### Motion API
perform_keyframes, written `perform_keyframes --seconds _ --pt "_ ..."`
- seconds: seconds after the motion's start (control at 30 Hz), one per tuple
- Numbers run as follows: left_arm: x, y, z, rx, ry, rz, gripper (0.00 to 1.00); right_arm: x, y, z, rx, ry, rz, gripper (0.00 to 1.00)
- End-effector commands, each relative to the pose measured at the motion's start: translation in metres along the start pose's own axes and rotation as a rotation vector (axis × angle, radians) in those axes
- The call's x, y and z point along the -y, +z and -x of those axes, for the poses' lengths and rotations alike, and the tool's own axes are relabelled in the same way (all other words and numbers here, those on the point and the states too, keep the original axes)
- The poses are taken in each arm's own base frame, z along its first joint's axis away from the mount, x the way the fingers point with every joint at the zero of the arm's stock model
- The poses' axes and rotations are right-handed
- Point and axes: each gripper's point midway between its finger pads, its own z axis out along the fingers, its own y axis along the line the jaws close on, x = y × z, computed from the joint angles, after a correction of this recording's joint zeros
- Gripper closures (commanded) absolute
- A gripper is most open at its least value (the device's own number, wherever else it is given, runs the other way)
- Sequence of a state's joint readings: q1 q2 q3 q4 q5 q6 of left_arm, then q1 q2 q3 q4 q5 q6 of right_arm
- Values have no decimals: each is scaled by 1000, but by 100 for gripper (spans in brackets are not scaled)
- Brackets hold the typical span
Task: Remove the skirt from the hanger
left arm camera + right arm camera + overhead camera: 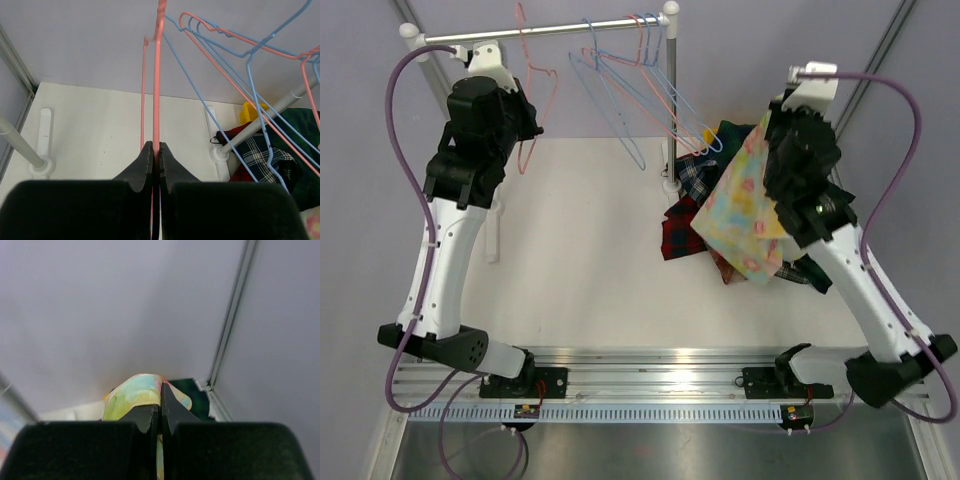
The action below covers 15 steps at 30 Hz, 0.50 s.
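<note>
A bare pink hanger [533,80] hangs from the rail at the back left. My left gripper [524,128] is shut on its lower wire. In the left wrist view the pink hanger [157,75] runs straight up out of my left gripper [156,146]. The skirt [745,205], pastel yellow, blue and pink, dangles at the right from my right gripper [772,120], well apart from the hanger. In the right wrist view a fold of the skirt [132,392] bulges over my right gripper [160,390], pinched between the fingers.
A rail [550,30] spans the back on white posts. Several blue and pink hangers [640,90] hang near its right end. A pile of plaid clothes [682,215] lies by the right post's base [670,185], under the skirt. A white rack foot [493,235] lies at the left.
</note>
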State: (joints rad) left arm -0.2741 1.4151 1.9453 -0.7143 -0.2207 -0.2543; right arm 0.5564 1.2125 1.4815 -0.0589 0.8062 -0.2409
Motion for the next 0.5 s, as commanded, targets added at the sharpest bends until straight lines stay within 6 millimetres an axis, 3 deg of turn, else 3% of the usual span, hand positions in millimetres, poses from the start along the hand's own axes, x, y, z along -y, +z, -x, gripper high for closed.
perform_keyframes --seconds 0.0,0.03,0.07,0.13,0.17,0.23,0.27,0.3,0.33,0.37,0.43,0.47 --pt "14 11 39 121 -10 -48 100 29 76 19 47 62 -57 100" --pt "16 14 40 124 -7 -55 100 42 87 39 75 102 -92 100" --pt "19 16 43 130 -5 -64 100 52 115 19 41 111 -145 100" --pt "24 26 49 144 0 -76 100 53 137 14 36 140 -158 100" --pt "26 30 49 144 0 -81 100 42 156 -12 -5 124 -137 100" --pt "29 41 50 145 -4 -83 100 29 167 -46 -84 104 -112 96" --pt "31 45 50 143 -6 -87 100 15 175 -77 -153 136 -82 84" --pt "33 48 49 138 -14 -92 100 8 174 -100 -219 128 -63 63" --pt "36 55 44 128 -16 -102 100 1 171 -138 -297 131 -53 11" --pt "38 57 41 121 -22 -110 100 0 168 -159 -339 136 -59 1" --pt "45 63 28 97 -31 -132 100 2 150 -206 -440 169 -92 1" --pt "48 64 25 92 -31 -137 100 -4 143 -219 -471 187 -67 0"
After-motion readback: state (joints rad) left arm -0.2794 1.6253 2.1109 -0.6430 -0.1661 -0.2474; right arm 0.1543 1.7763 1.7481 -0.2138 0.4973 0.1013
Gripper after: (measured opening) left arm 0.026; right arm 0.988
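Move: The garment pile that the held floral skirt is bound for lies about 18 cm ahead of the right hand, 8 cm to its right and some 43 cm below; the rack's right post stands with its foot about 29 cm ahead, 17 cm left and 48 cm below. The left hand grips the bare pink hanger; from that hand the rail runs roughly 26 cm straight ahead and 7 cm higher, with the nearest blue hanger about 22 cm ahead, 14 cm right, about level. The floral skirt is swung by the right hand some 18 cm forward over the garment pile, veering right at first and then slightly back left; late on, that hand drops about 15 cm, tips down some 20 degrees and opens wide to let the skirt go. The pink hanger, still gripped by the left hand, is taken forward and a little right, towards the rail and the blue hanger. ##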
